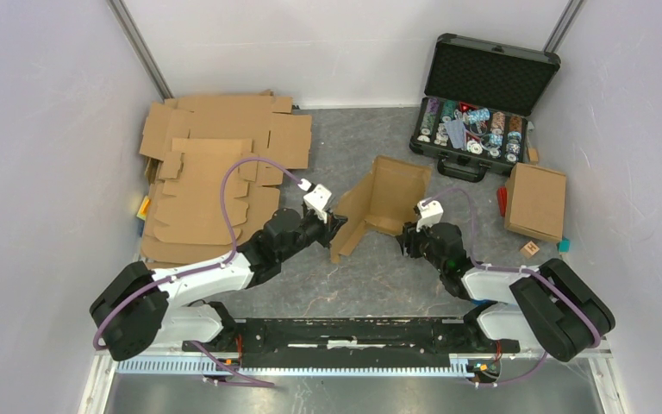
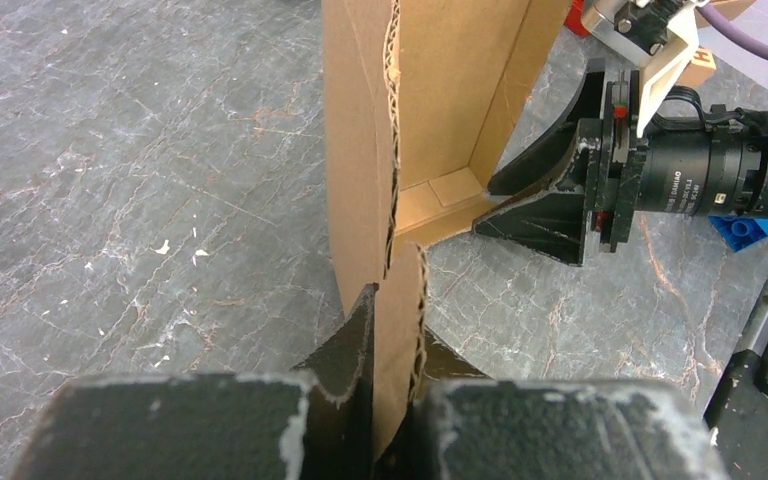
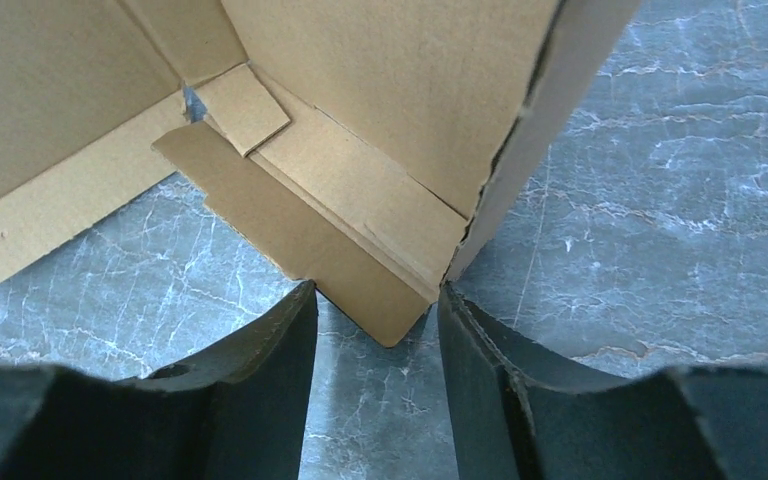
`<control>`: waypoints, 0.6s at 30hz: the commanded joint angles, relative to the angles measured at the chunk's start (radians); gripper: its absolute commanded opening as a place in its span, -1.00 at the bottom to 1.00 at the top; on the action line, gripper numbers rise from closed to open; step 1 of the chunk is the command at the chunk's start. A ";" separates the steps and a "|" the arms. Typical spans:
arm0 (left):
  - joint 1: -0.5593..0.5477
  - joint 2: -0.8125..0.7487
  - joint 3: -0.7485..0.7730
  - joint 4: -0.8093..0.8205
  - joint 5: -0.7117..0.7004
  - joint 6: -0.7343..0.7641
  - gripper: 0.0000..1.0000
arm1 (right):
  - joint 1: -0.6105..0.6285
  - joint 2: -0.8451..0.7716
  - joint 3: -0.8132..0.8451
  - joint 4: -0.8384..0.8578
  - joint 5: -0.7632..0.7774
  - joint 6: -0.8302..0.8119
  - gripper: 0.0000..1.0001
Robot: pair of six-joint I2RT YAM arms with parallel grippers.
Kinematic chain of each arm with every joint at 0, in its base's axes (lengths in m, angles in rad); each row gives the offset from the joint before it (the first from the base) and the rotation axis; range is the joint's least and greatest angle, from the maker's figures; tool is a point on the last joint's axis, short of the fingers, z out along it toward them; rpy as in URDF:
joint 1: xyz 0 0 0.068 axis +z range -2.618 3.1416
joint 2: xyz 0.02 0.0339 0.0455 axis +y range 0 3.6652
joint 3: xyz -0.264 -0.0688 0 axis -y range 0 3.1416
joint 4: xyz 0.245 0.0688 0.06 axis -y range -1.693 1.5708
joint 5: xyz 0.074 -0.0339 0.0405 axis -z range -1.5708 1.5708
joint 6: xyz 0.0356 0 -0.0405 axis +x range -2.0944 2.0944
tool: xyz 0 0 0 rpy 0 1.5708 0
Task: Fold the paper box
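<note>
A half-folded brown paper box (image 1: 379, 200) stands on the grey table, its walls raised. My left gripper (image 1: 332, 226) is shut on the edge of the box's left wall (image 2: 380, 200), the corrugated sheet pinched between its black fingers (image 2: 355, 340). My right gripper (image 1: 409, 233) is at the box's right corner with its jaws apart. A flat flap corner (image 3: 360, 290) pokes between its fingertips (image 3: 295, 320) without being clamped. The right gripper (image 2: 560, 195) also shows in the left wrist view, at the box's far corner.
A stack of flat cardboard blanks (image 1: 215, 172) lies at the back left. An open black case (image 1: 478, 103) of poker chips is at the back right, a closed cardboard box (image 1: 536, 200) beside it. Small blocks (image 1: 530, 248) lie near the right arm.
</note>
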 commanded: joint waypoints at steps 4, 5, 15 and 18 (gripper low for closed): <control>-0.005 0.032 0.042 -0.063 0.087 -0.023 -0.87 | 0.004 0.020 0.033 0.054 0.085 0.058 0.00; -0.006 0.035 0.045 -0.065 0.090 -0.025 -0.87 | 0.004 0.022 0.031 0.063 0.094 0.063 0.00; -0.006 0.042 0.064 -0.107 0.041 -0.020 -0.89 | 0.002 -0.002 -0.008 0.109 0.086 0.008 0.70; -0.006 0.042 0.067 -0.123 0.024 -0.021 -0.89 | 0.002 -0.077 -0.042 0.087 0.112 -0.012 0.92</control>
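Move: The right hand, low at the box's near side, has the lower flap's middle about 3 cm ahead and 3 cm left, some 1 cm below. The right side flap rises roughly 4 cm ahead and 2 cm right, its middle 5 cm higher; the back wall's middle is about 8 cm ahead, 1 cm left and 8 cm up. From the left hand, pinching the left wall's edge, the lower flap is some 2 cm back, 12 cm right and 15 cm down. Right hand eases about 1 cm right and forward beside the lower flap, fingers spreading wide; left keeps its pinch. ##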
